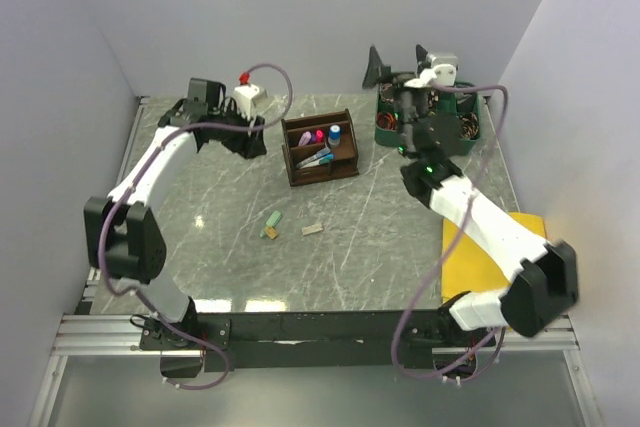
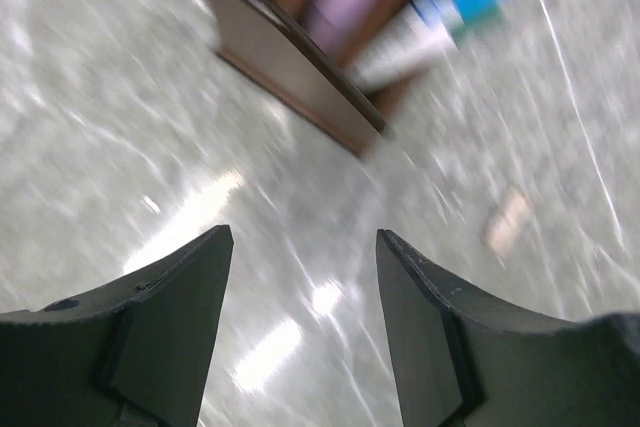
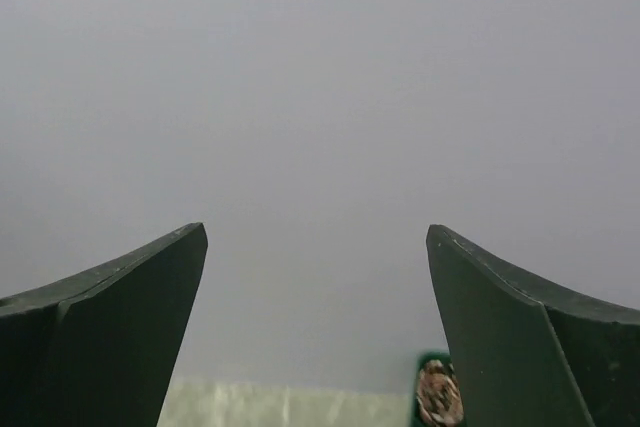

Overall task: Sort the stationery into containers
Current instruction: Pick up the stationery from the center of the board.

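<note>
The dark brown wooden organiser [image 1: 320, 149] stands at the back middle of the table with pink, purple and blue-capped stationery [image 1: 318, 139] standing in its compartments. A green and tan eraser piece [image 1: 271, 225] and a small tan piece [image 1: 312, 230] lie on the marble in front of it. My left gripper [image 1: 250, 135] hovers just left of the organiser, open and empty. Its view is blurred and shows the organiser [image 2: 300, 67] and the tan piece [image 2: 507, 222] beyond the open left gripper [image 2: 305, 237]. My right gripper [image 1: 392, 65] is raised at the back right, open, facing the wall [image 3: 315, 237].
A green tray of coiled cables [image 1: 475, 129] sits at the back right, under the right wrist; its corner [image 3: 437, 392] shows in the right wrist view. A yellow pad [image 1: 490, 247] lies at the right edge. Walls close in on three sides.
</note>
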You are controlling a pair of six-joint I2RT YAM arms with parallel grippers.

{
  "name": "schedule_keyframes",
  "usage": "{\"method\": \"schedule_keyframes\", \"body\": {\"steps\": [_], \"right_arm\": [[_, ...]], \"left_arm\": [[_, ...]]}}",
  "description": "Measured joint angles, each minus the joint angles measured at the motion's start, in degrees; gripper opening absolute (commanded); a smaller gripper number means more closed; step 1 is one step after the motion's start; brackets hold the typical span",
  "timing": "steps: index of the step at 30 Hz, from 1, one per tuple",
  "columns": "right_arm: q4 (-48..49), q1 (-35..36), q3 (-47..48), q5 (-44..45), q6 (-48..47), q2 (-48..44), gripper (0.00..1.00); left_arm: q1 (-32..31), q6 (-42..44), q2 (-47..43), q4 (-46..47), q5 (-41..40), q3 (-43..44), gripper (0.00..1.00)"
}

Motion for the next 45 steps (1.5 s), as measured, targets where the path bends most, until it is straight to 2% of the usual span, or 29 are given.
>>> {"method": "schedule_keyframes", "body": {"steps": [3,6,7,10,11,14,16,21,26,33,37,45], "right_arm": [[-10.8,-0.6,-4.2,-8.6,-3.4,-7.2,1.0],[-27.8,-0.6,-6.7,-19.2,-8.2,-11.1,0.94],[-33.5,-0.6,-6.9,-22.6,-9.9,-11.4,0.88],[-48.6,-0.7,-7.1,-32.7,-14.8,-11.1,0.81],[-53.2,-0.7,-7.4,-36.0,-16.8,-10.8,0.76],[-62.4,-0.7,-8.5,-44.9,-23.0,-8.9,0.7],[-66.7,-0.7,-9.1,-50.9,-28.5,-6.5,0.71],[-72.2,-0.3,-8.9,-60.6,-41.5,3.5,0.69],[-80.9,0.9,-1.9,-64.3,-55.4,16.0,0.68],[-89.2,2.5,6.2,-64.6,-70.4,24.1,0.63],[-92.1,3.1,11.6,-64.5,-73.9,28.8,0.61],[-94.2,4.6,13.3,-64.0,-74.7,31.9,0.54]], "left_arm": [[-1.5,1.6,-5.9,-3.1,-0.9,-5.8,0.64],[-2.5,3.4,-10.7,-7.3,-0.8,-12.0,0.63],[-2.8,4.1,-11.7,-8.6,-0.7,-13.6,0.63],[-3.4,5.6,-13.3,-10.7,-1.0,-17.4,0.62],[-3.7,5.8,-13.8,-11.1,-1.1,-18.7,0.62],[-4.2,5.7,-14.6,-11.3,-2.1,-21.4,0.61],[-4.1,5.3,-14.7,-11.0,-2.6,-21.9,0.61],[-0.5,2.8,-14.7,-9.3,-2.7,-22.5,0.61],[5.6,0.4,-14.7,-8.2,-2.3,-22.7,0.61],[7.2,-1.0,-14.7,-7.1,-2.2,-22.7,0.62],[7.8,-1.1,-14.6,-7.0,-2.1,-22.7,0.62],[8.6,-1.2,-14.1,-6.7,-1.7,-22.0,0.62]]}}
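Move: The white eraser lies far below the right hand, which is held high: about 48 cm down, some 14 cm back and 19 cm to its left. The brown organizer box stands roughly 5 cm ahead and 15 cm left of that hand; the green highlighter and the small tan cube lie about 10 cm beyond the eraser on the left. From the left hand the eraser is about 15 cm back, 15 cm to the right and 19 cm below. Still touching nothing, the right hand swoops about 43 cm down, swinging some 15 cm left and 13 cm back to just short of the eraser. Its wrist turns over by some 130 degrees, from aiming forward and up to down and left, while the wide-open fingers narrow to about half. The left hand first draws back and down from beside the box, then swings left, its fingers staying open. ##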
